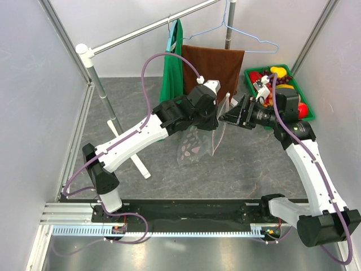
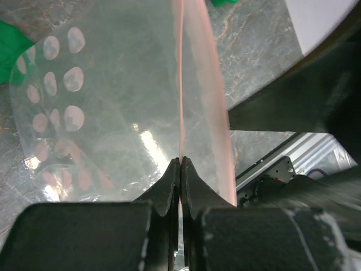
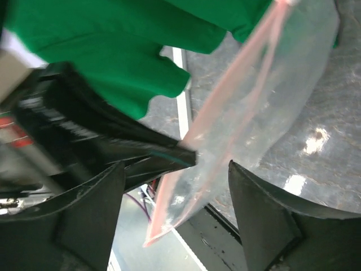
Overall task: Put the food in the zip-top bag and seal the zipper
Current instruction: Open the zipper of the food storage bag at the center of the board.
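The zip-top bag (image 1: 193, 145) hangs in mid-air over the table centre, clear with pink dots. My left gripper (image 1: 213, 121) is shut on the bag's zipper (image 2: 190, 84), the jaws pinching the pink strip partway along. The bag (image 2: 107, 107) spreads out to the left of the strip. My right gripper (image 1: 232, 117) is open, just right of the bag's top edge. In the right wrist view the bag (image 3: 271, 101) and its zipper (image 3: 225, 96) lie between my spread fingers (image 3: 265, 214). The food (image 1: 276, 79) lies in the green tray. No food shows inside the bag.
The green tray (image 1: 307, 116) stands at the back right. A green cloth (image 1: 171, 62) and a brown towel (image 1: 211, 65) hang from a rack rail behind the bag, with a wire hanger (image 1: 248, 31). The rack's post (image 1: 104, 96) stands at the left.
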Robot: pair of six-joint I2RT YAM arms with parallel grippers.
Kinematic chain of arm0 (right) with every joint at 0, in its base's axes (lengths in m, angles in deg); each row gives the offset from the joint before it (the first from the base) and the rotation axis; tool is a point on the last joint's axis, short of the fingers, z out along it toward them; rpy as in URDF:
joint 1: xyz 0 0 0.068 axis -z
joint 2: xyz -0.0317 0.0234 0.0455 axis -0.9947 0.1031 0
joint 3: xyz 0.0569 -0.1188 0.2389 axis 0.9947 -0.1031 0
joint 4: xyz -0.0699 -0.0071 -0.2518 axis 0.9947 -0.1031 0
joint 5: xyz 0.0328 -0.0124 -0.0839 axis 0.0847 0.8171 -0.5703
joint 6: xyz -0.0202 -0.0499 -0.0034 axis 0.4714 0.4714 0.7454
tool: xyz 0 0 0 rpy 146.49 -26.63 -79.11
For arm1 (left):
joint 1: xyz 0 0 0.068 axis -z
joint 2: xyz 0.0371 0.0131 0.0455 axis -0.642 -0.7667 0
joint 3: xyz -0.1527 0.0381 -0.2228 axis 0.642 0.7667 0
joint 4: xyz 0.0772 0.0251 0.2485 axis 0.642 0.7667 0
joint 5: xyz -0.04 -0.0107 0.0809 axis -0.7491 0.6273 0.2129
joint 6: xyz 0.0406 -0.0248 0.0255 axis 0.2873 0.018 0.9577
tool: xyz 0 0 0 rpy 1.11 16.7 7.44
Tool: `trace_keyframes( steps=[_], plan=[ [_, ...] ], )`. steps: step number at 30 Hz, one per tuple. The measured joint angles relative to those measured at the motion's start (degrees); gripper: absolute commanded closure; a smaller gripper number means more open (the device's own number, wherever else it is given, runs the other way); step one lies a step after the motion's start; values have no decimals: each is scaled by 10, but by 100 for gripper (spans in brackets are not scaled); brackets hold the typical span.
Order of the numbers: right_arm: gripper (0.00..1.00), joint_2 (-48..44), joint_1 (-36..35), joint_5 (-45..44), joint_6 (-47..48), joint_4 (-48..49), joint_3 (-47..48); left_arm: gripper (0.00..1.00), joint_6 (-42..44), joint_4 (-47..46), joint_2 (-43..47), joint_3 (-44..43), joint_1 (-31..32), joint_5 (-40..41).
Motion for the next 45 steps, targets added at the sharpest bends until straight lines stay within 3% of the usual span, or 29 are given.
trace_keyframes(
  steps=[8, 10, 11, 15, 21, 31, 40, 45],
  plan=[
    [49, 19, -22, -70, 24, -15, -14, 98, 0, -31, 19, 20, -10, -12],
    [64, 21, -22, -86, 32, -21, -14, 98, 0, -33, 23, 24, -13, -17],
    [77, 22, -24, -96, 39, -26, -14, 98, 0, -35, 25, 26, -14, -17],
    [100, 25, -26, -139, 75, -57, -14, 98, 0, -38, 35, 37, -22, -21],
    [100, 28, -28, -207, 145, -130, 10, 98, 21, -36, 59, 49, -34, -14],
    [100, -13, -30, -263, 276, -252, 70, 98, 144, 25, 106, 66, -56, 61],
    [100, 70, -37, -250, 365, -297, 134, 98, 185, 20, 171, 124, -57, -16],
    [94, 121, -39, -220, 398, -293, 143, 98, 183, 10, 185, 128, -55, -38]
  ],
)
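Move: The right hand's open fingers are poised just above the bag's free lip, which is about 5 cm below and 1 cm ahead, level sideways. From there the zip slider is roughly 8 cm ahead, 2 cm right and 5 cm lower; the bag's dotted bottom end is some 12 cm left, 3 cm nearer and 17 cm down. The left hand already pinches the opposite lip; the free lip lies about 4 cm to its right, at its height and level fore and aft. Downward about 7 cm, easing right and a little forward, the right hand shuts its open fingers on the free lip, then pulls on to the right, swinging back and forward again while it rolls about 40 degrees, left side down. Keeping its pinch, the left hand draws away some 9 cm left and rises slightly, coming back a little at the end. ##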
